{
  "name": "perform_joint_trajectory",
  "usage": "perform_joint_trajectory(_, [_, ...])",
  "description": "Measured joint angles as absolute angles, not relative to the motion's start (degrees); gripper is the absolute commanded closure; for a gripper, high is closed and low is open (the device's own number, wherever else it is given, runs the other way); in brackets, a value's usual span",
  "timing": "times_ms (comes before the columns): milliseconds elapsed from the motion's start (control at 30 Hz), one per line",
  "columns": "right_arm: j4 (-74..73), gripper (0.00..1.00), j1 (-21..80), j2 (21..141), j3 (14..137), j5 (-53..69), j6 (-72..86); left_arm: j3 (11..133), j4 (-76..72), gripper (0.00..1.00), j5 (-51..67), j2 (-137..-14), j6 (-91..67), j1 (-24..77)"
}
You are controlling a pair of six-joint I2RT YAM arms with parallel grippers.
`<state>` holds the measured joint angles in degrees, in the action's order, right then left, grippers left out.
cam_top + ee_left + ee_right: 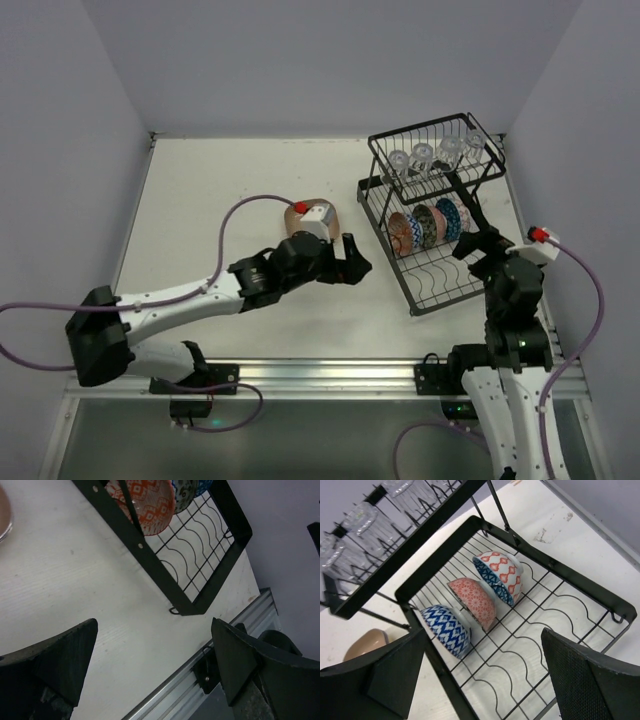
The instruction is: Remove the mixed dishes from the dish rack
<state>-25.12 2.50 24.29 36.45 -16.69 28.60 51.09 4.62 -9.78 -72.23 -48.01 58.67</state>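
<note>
The black wire dish rack (390, 255) stands at the right of the table. Several clear glass cups (435, 155) sit in its upper basket. Three patterned bowls stand on edge in the lower tray: a blue-and-white one (447, 630), a pink-red one (475, 602) and a red-and-blue one (502, 575). A tan plate (300, 215) lies on the table left of the rack, partly hidden by my left arm. My left gripper (352, 255) is open and empty, just left of the rack. My right gripper (485, 675) is open and empty above the tray's bare near half.
The rack's near corner (200, 605) lies close to the aluminium rail (200, 680) at the table's front edge. Grey walls enclose the table on three sides; the rack stands close to the right wall. The tan plate's edge (4, 515) shows in the left wrist view.
</note>
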Motion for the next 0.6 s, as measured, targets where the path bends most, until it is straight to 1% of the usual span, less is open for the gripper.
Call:
perform_joint_trajectory(67, [-28.36, 0.01, 2.50, 19.40, 36.51, -15.90, 29.93, 53.30, 1.04, 0.01, -11.09, -77.43, -48.73, 60.16])
perform_joint_trajectory(167, [-33.52, 0.01, 2.52, 12.32, 38.37, -13.98, 31.33, 58.65, -5.72, 0.07, -12.56, -86.76, -48.99, 61.17])
perform_joint_trajectory(200, [-34.89, 0.01, 2.52, 10.61, 39.72, -13.34, 31.62, 60.16, -7.46, 0.10, -12.91, -89.38, -48.95, 61.19])
perform_joint_trajectory(233, [-36.01, 0.01, 2.50, 9.15, 41.30, -12.23, 31.90, 61.82, -9.06, 0.11, -13.34, -91.92, -48.95, 61.21])
perform_joint_trajectory(333, [-37.82, 0.01, 2.50, 5.67, 45.30, -9.13, 32.21, 66.00, -12.21, 0.24, -14.41, -98.32, -48.64, 61.21])
perform_joint_trajectory(367, [-38.39, 0.01, 2.50, 4.69, 46.52, -7.97, 32.25, 67.72, -12.97, 0.25, -14.87, -100.57, -48.45, 61.21])
perform_joint_trajectory(500, [-39.44, 0.01, 2.52, 3.09, 49.19, -4.47, 32.27, 74.13, -14.41, 0.46, -16.51, -108.03, -46.87, 61.21])
perform_joint_trajectory(533, [-39.72, 0.01, 2.52, 3.07, 49.32, -3.86, 32.12, 75.20, -14.63, 0.48, -16.97, -109.21, -46.65, 61.21])
perform_joint_trajectory(600, [-40.29, 0.01, 2.52, 3.07, 49.32, -3.25, 31.86, 77.25, -14.50, 0.49, -17.91, -111.28, -45.87, 61.21])
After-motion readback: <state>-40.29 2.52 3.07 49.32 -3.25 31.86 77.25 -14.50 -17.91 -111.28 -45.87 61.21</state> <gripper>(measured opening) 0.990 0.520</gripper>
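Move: The nearest bowl, orange inside with a blue-and-white outside, stands in the rack about 13 cm to the right of the left hand, 12 cm ahead and 12 cm below. The pink bowl is some 6 cm farther right and about 1 cm farther ahead. The brown plate lies on the table roughly 12 cm left of the left hand, 11 cm ahead. From the right hand, the orange bowl is about 13 cm left, 9 cm ahead and 16 cm below. Bring the left gripper about 15 cm to the right and 9 cm forward, sinking a little over the rack's left rail towards the orange bowl, and narrow the wide-open fingers to about half on the way. Meanwhile draw the empty right hand back and up, away from the rack, some 10 cm each way, drifting left and tipping its still-open fingers up about 20 degrees. ##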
